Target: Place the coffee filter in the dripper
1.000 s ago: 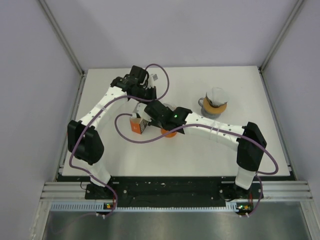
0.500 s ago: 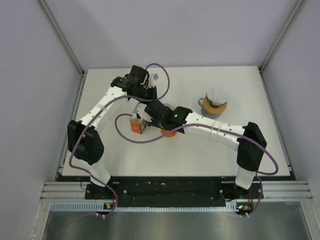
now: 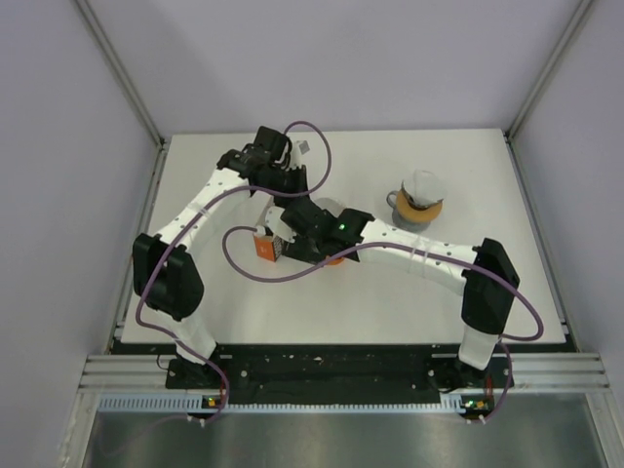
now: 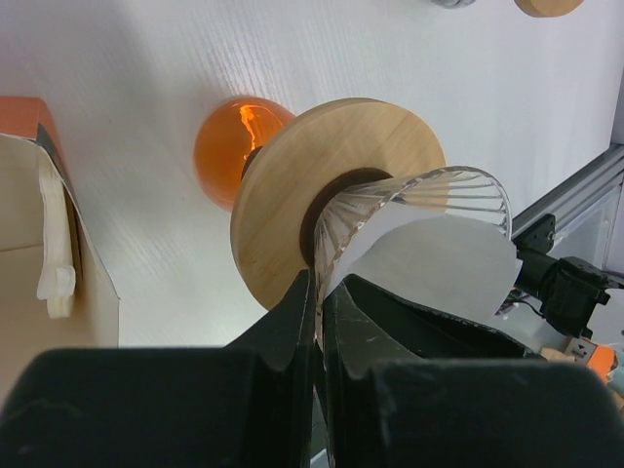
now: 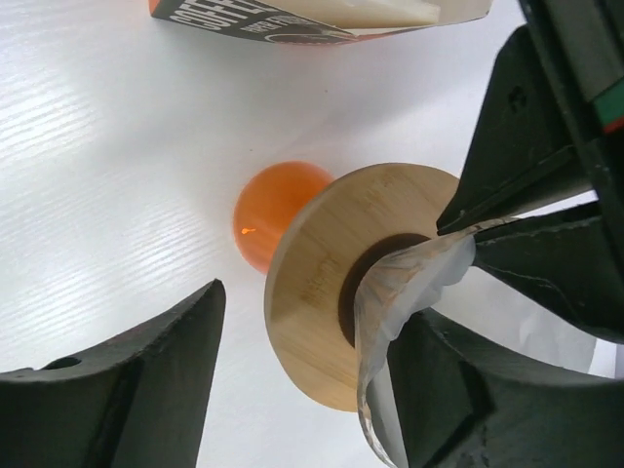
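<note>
The dripper [image 4: 409, 200] is a ribbed glass cone in a round wooden collar [image 4: 292, 195], standing on an orange glass base [image 4: 219, 146]. The white paper coffee filter [image 4: 439, 268] lies inside the cone. My left gripper [image 4: 317, 288] is shut on the cone's rim, with the filter's edge pinched against the glass. My right gripper [image 5: 317, 312] is open, with one finger outside the cone and one inside it, and touching nothing. In the top view both grippers meet at mid-table and the right gripper [image 3: 297, 234] covers the dripper; only the orange base [image 3: 331, 259] shows.
An open orange filter box [image 3: 265, 244] stands just left of the dripper, close to the right gripper's left finger. A second dripper on a grey mug [image 3: 419, 200] stands at the right rear. Purple cables loop over the arms.
My right gripper has gone from shut to open at the dripper. The left gripper has kept its hold on the rim and has not moved.
</note>
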Controlling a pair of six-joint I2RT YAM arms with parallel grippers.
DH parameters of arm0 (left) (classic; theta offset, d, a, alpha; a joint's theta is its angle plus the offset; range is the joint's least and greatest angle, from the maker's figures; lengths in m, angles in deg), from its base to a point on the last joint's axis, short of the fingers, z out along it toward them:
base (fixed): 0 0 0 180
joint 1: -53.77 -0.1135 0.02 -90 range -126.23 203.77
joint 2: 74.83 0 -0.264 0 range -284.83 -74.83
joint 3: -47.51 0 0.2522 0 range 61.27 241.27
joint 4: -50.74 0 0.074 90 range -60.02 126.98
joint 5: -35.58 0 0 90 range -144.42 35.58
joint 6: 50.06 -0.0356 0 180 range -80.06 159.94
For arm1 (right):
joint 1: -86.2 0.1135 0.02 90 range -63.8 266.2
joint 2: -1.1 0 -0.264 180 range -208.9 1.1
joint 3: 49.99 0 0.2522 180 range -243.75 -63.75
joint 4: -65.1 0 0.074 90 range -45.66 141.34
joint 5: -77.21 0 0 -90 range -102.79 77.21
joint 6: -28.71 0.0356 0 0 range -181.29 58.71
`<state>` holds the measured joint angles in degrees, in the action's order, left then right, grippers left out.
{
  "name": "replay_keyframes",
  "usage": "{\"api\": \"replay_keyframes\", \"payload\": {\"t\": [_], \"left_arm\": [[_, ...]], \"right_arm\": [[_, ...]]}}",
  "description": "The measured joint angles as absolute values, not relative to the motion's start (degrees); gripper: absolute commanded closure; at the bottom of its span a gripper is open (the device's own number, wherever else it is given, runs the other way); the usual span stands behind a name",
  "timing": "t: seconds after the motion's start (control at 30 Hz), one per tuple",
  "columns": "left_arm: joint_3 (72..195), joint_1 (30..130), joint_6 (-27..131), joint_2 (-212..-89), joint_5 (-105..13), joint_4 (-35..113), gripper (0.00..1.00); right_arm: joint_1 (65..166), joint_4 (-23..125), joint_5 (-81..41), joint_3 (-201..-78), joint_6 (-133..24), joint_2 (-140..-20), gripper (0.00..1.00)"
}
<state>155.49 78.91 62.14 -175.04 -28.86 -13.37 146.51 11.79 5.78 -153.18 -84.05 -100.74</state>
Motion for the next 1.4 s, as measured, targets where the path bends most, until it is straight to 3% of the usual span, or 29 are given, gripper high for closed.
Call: {"api": "replay_keyframes", "payload": {"t": [0.13,0.4,0.97,1.4], "left_arm": [[155.8,78.9,62.3,-175.4,-28.8,-13.0,1.00],[155.8,79.4,61.9,-175.4,-28.3,-14.7,0.99],[156.9,79.6,60.6,-175.4,-27.2,-15.4,0.53],[159.4,79.6,58.4,-175.3,-27.3,-17.1,0.24]], "right_arm": [[146.5,10.8,4.1,-153.0,-83.9,-100.1,0.25],[144.5,12.8,3.1,-149.7,-81.6,-91.0,0.23],[137.2,16.6,-3.0,-143.6,-76.5,-77.2,0.18],[130.2,19.3,-7.0,-142.3,-71.1,-75.0,0.11]]}}
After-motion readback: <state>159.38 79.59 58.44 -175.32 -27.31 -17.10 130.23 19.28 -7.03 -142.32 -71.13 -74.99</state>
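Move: My left fingers are pinching the forward-left edge of the coffee filter. The filter's middle in the dripper is about 3 cm back, 3 cm right and 3 cm below. The filter box is roughly 9 cm left, 1 cm back and 9 cm down. My right fingers, already parted, straddle the near-left wall; the filter's middle is some 2 cm ahead, 4 cm right and 3 cm below. The grey carafe is roughly 10 cm ahead and 23 cm right, 9 cm lower. I clear my right hand from the filter's near-left wall, first lifting, then swinging right as well, about 11 cm up and 9 cm right, its left side rolling up some 30 degrees and its fingers spreading further. My left hand keeps its pinch briefly, easing back slightly, then opens wide to let go of the filter's edge, rising a little. ##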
